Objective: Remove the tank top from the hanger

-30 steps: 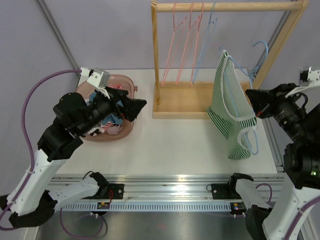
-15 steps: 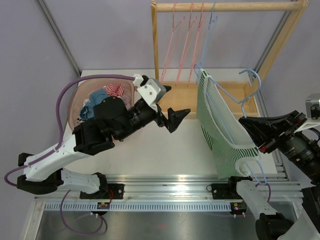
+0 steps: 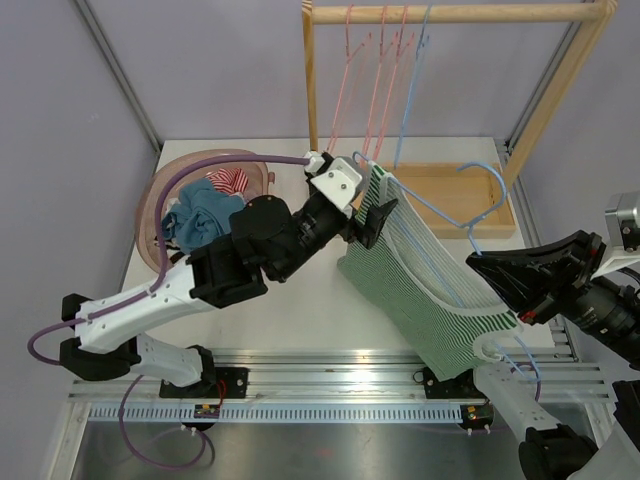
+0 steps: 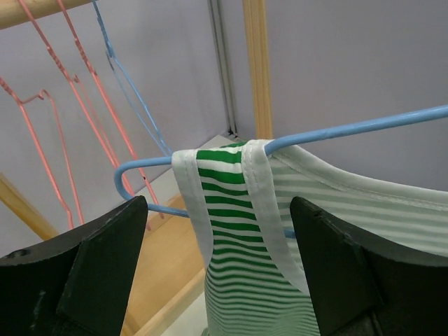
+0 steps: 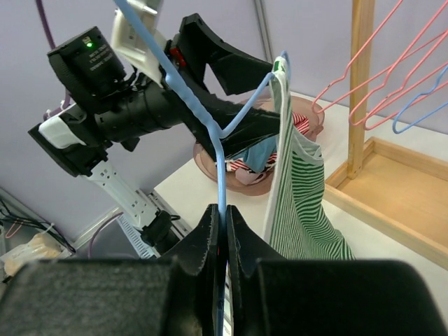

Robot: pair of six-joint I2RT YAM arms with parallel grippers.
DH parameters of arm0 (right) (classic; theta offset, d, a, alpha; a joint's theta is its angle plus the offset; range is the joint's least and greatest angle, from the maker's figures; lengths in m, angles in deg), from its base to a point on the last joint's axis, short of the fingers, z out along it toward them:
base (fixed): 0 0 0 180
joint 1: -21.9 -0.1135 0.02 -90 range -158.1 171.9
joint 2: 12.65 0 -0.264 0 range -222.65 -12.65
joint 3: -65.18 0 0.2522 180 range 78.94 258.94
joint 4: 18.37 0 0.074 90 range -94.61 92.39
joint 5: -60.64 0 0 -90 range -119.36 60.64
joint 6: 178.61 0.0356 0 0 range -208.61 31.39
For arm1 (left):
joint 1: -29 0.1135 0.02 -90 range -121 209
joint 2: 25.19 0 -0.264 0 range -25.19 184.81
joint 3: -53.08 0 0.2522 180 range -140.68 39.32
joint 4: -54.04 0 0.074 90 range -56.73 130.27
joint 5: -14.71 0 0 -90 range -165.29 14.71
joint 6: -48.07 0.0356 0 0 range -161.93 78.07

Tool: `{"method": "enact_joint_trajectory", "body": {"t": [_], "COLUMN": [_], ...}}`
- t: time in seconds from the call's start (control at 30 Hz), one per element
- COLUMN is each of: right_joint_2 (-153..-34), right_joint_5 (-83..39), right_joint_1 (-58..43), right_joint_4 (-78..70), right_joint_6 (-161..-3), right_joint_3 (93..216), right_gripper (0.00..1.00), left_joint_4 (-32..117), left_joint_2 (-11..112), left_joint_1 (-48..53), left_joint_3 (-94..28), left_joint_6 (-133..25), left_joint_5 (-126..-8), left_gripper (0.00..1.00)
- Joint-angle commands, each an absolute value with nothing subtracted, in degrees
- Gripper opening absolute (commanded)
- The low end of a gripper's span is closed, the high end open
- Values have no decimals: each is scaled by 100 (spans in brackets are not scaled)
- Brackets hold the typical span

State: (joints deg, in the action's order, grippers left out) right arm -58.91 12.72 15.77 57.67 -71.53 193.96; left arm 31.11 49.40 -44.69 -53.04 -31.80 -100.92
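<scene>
A green-and-white striped tank top (image 3: 430,295) hangs on a light blue wire hanger (image 3: 487,190), tilted across the table's right half. My right gripper (image 3: 482,268) is shut on the hanger's wire (image 5: 213,133), the jaws (image 5: 222,213) pinching it. My left gripper (image 3: 375,218) is open at the top's upper left shoulder. In the left wrist view the striped strap (image 4: 224,210) loops over the hanger's end (image 4: 133,175) and sits between the spread fingers (image 4: 105,259), with a gap on each side. The left gripper (image 4: 218,206) holds nothing.
A pink basket (image 3: 157,195) of mixed clothes sits at the table's left rear. A wooden rack (image 3: 440,190) stands at the back, with pink hangers (image 3: 345,70) and a blue hanger (image 3: 410,70) on its rail. Its post (image 3: 311,100) rises just behind the left gripper.
The left arm swung right from the basket to the tank top's shoulder, still open. The right arm drew the hanger and top off toward the near middle and tilted them.
</scene>
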Motion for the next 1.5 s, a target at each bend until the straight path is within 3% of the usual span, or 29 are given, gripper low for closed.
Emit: {"method": "enact_joint_trajectory", "body": {"t": [0.0, 0.03, 0.07, 0.1, 0.13, 0.27, 0.33, 0.6, 0.83, 0.93, 1.2, 1.37, 1.47], "right_joint_2": [-5853, -5853, -5844, -5844, -5835, -5870, -5879, -5765, -5598, -5240, -4350, -4552, -4491], "right_joint_5": [1599, 1582, 1503, 1424, 1267, 1072, 1159, 2257, 2672, 2304, 1679, 871, -112], "right_joint_1": [1496, 1487, 1443, 1425, 1416, 1390, 1390, 1372, 1355, 1355, 1355, 1355, 1355], "right_joint_4": [5339, 5339, 5366, 5418, 5436, 5489, 5471, 5278, 4699, 3638, -1811, -3647, -5128], "right_joint_6": [-6998, -7050, -7077, -7112, -7182, -7340, -7480, -7921, -7860, -7379, -4864, -4159, -3914], "right_joint_3": [19346, 19337, 19328, 19320, 19293, 18995, 18671, 17651, 17290, 16624, 13707, 13133, 12563], "right_gripper": [0, 0, 0, 0, 0, 0, 0, 0, 0, 0, 0, 0, 0], "left_joint_4": [3588, 3605, 3614, 3606, 3606, 3728, 3746, 2948, 1716, 1847, 2769, 3376, 3824], "left_joint_2": [5066, 5101, 5110, 5119, 5101, 4856, 4646, 3705, 3511, 3265, 2685, 2535, 2544], "left_joint_1": [-4491, -4491, -4491, -4491, -4491, -4482, -4404, -3087, -2004, -2004, -2380, -3723, -3972], "left_joint_3": [-5455, -5455, -5455, -5446, -5368, -5000, -4823, -4032, -3962, -3620, -2345, -1625, -1080], "left_joint_6": [-3015, -3007, -2963, -2954, -2954, -3050, -3146, -4885, -6013, -6047, -6443, -6031, -6056], "left_joint_5": [-10552, -10692, -10763, -10824, -10920, -11193, -11456, -12090, -11363, -10451, -7260, -7204, -6713], "left_gripper": [76, 71, 60, 43, 34, 15, 0, 0, 0, 0, 0, 0, 0]}}
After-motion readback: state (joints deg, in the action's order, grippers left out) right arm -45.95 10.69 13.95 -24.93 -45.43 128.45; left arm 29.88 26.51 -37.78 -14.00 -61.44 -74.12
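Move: The near shoulder strap of the green-striped tank top lies between the left hand's open fingers, roughly 1 cm ahead and 1 cm right, at finger height. The blue hanger's tip pokes out about 4 cm ahead and 2 cm left of the hand; the empty hangers are some 28 cm ahead, 5 cm right and 5 cm up, and the laundry basket is about 26 cm ahead, 36 cm left and 45 cm below. The right hand already holds the hanger near its neck, with that strap some 12 cm ahead, 16 cm left, about level. The left fingers shut on the strap and pull it left and forward off the hanger's tip, about 15 cm to the left while sinking, then the hand swings back and to the right, still pinching and dropping to some 18 cm below its start with the fingers tipped down about 30 degrees. The right hand keeps its grip on the hanger, first sinking and easing forward, then pushing on forward to about 11 cm in all, away from the base, while it rolls left side up and rises slightly. ##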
